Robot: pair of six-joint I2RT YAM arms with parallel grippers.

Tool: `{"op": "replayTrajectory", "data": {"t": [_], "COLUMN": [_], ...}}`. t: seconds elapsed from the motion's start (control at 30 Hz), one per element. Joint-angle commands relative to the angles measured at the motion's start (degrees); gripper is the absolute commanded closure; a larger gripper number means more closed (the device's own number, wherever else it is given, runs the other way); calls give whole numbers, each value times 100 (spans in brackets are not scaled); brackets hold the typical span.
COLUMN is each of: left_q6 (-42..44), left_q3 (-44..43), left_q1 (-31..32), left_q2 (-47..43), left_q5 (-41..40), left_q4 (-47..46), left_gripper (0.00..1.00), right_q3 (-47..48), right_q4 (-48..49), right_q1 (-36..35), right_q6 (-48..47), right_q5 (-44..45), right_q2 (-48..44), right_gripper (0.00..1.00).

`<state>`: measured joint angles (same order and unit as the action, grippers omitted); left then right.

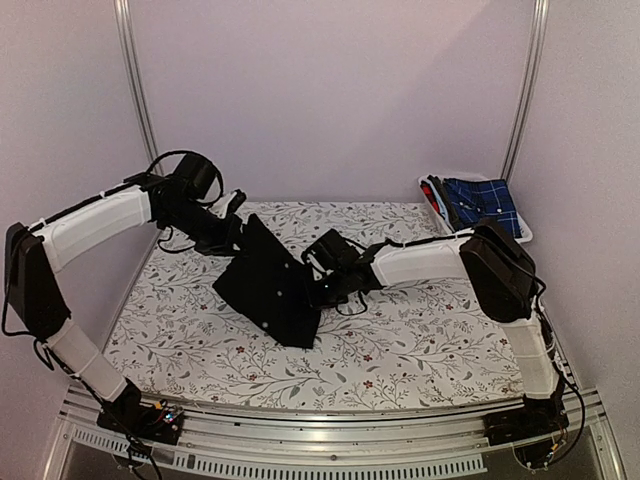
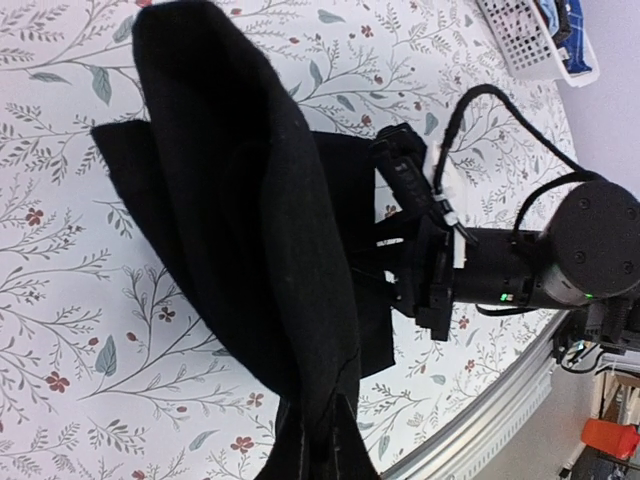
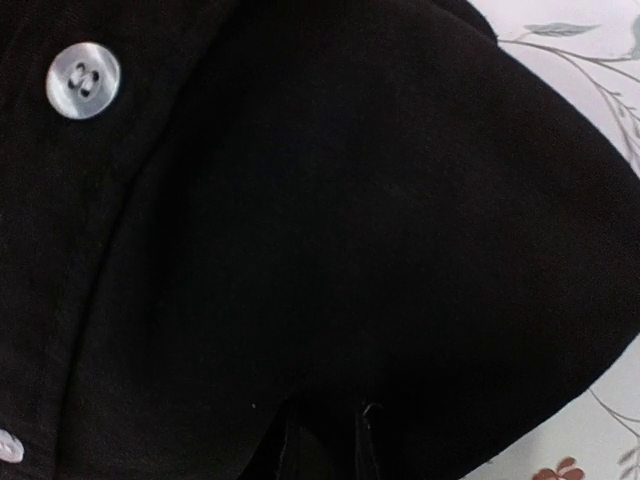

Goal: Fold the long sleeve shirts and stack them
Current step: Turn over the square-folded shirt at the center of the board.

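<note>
A black long sleeve shirt [image 1: 270,285] is folded into a compact slab on the middle of the floral table. Its far left corner is lifted by my left gripper [image 1: 240,225]. In the left wrist view the shirt [image 2: 240,200] hangs in a thick fold from that gripper [image 2: 325,420], which is shut on it. My right gripper [image 1: 322,285] meets the shirt's right edge. The right wrist view is filled with the shirt [image 3: 350,200] and a pale button [image 3: 83,80]. There the right gripper [image 3: 325,420] has its fingers close together, buried in the cloth.
A white slotted basket [image 1: 520,235] stands at the back right corner with a blue plaid shirt [image 1: 480,200] and other cloth in it. It also shows in the left wrist view [image 2: 520,50]. The metal table rail [image 1: 330,425] runs along the near edge.
</note>
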<state>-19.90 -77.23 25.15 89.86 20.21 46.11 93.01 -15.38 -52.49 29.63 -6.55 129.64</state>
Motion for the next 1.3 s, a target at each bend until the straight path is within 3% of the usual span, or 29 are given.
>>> {"op": "replayTrajectory", "data": {"t": [0.0, 0.23, 0.3, 0.33, 0.43, 0.53, 0.63, 0.8, 0.87, 1.0, 1.17, 1.27], "left_q6": [119, -204, -256, -281, -406, -549, -876, -1448, -1543, -1532, -1704, -1673], "left_q3": [-551, -1602, -1852, -1909, -2062, -2347, -3052, -4397, -4508, -3687, -1511, -462], "left_q1": [-84, -29, 39, 64, 214, 581, 1021, 1522, 1566, 1459, 956, 646], "left_q2": [-139, 457, 757, 933, 1539, 2217, 3070, 4092, 4122, 3563, 2187, 1549], "left_q5": [473, 1032, 1016, 976, 1041, 962, 840, 516, 400, 21, -288, -241], "left_q4": [142, 83, 51, 29, -128, -397, -691, -1069, -1176, -1470, -2251, -2400], "left_gripper": [100, 100, 100, 100, 100, 93, 82, 42, 39, 33, 33, 34], "right_q3": [597, 2602, 2034, 1254, -568, -2120, -3173, -3956, -4046, -3593, -2930, -2738], "right_q4": [790, 1481, 1623, 1775, 2052, 1688, 1176, 281, 193, 34, 66, 115], "right_q1": [-16, -209, -178, -125, 172, 339, 353, 442, 562, 652, 684, 736], "right_q6": [313, 952, 943, 885, 863, 635, 565, 801, 803, 595, 317, 214], "right_q5": [-956, -2649, -2523, -2380, -1982, -965, -170, 900, 944, 839, 715, 532], "right_q2": [593, 1928, 1599, 1338, 38, -1482, -3065, -4652, -4902, -4460, -3482, -2983], "right_gripper": [80, 67, 61, 58, 51, 42, 36, 33, 32, 30, 31, 37]}}
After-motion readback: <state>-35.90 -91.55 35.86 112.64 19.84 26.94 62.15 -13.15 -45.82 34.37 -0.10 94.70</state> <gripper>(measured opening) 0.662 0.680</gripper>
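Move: The left hand still holds the square-folded shirt by a raised edge. The place for it, the centre of the board, is about 16 cm to that hand's right, level with it fore and aft, and 17 cm below. The shirt's middle hangs some 9 cm right, 2 cm back and 11 cm below. The right hand is low against the shirt, almost at the board centre (2 cm ahead, 1 cm below); the shirt's middle is about 7 cm left and 4 cm up, level fore and aft. Up about 8 cm and then forward, the left hand carries the held edge, swings it right some 20 cm while sinking, opens wide to let the shirt go, and starts back left. Meanwhile the right hand, low against the shirt, sweeps 12 cm left with its left side rolling up, then withdraws far right and slightly back, opening wide, rises clear and begins to sink. ##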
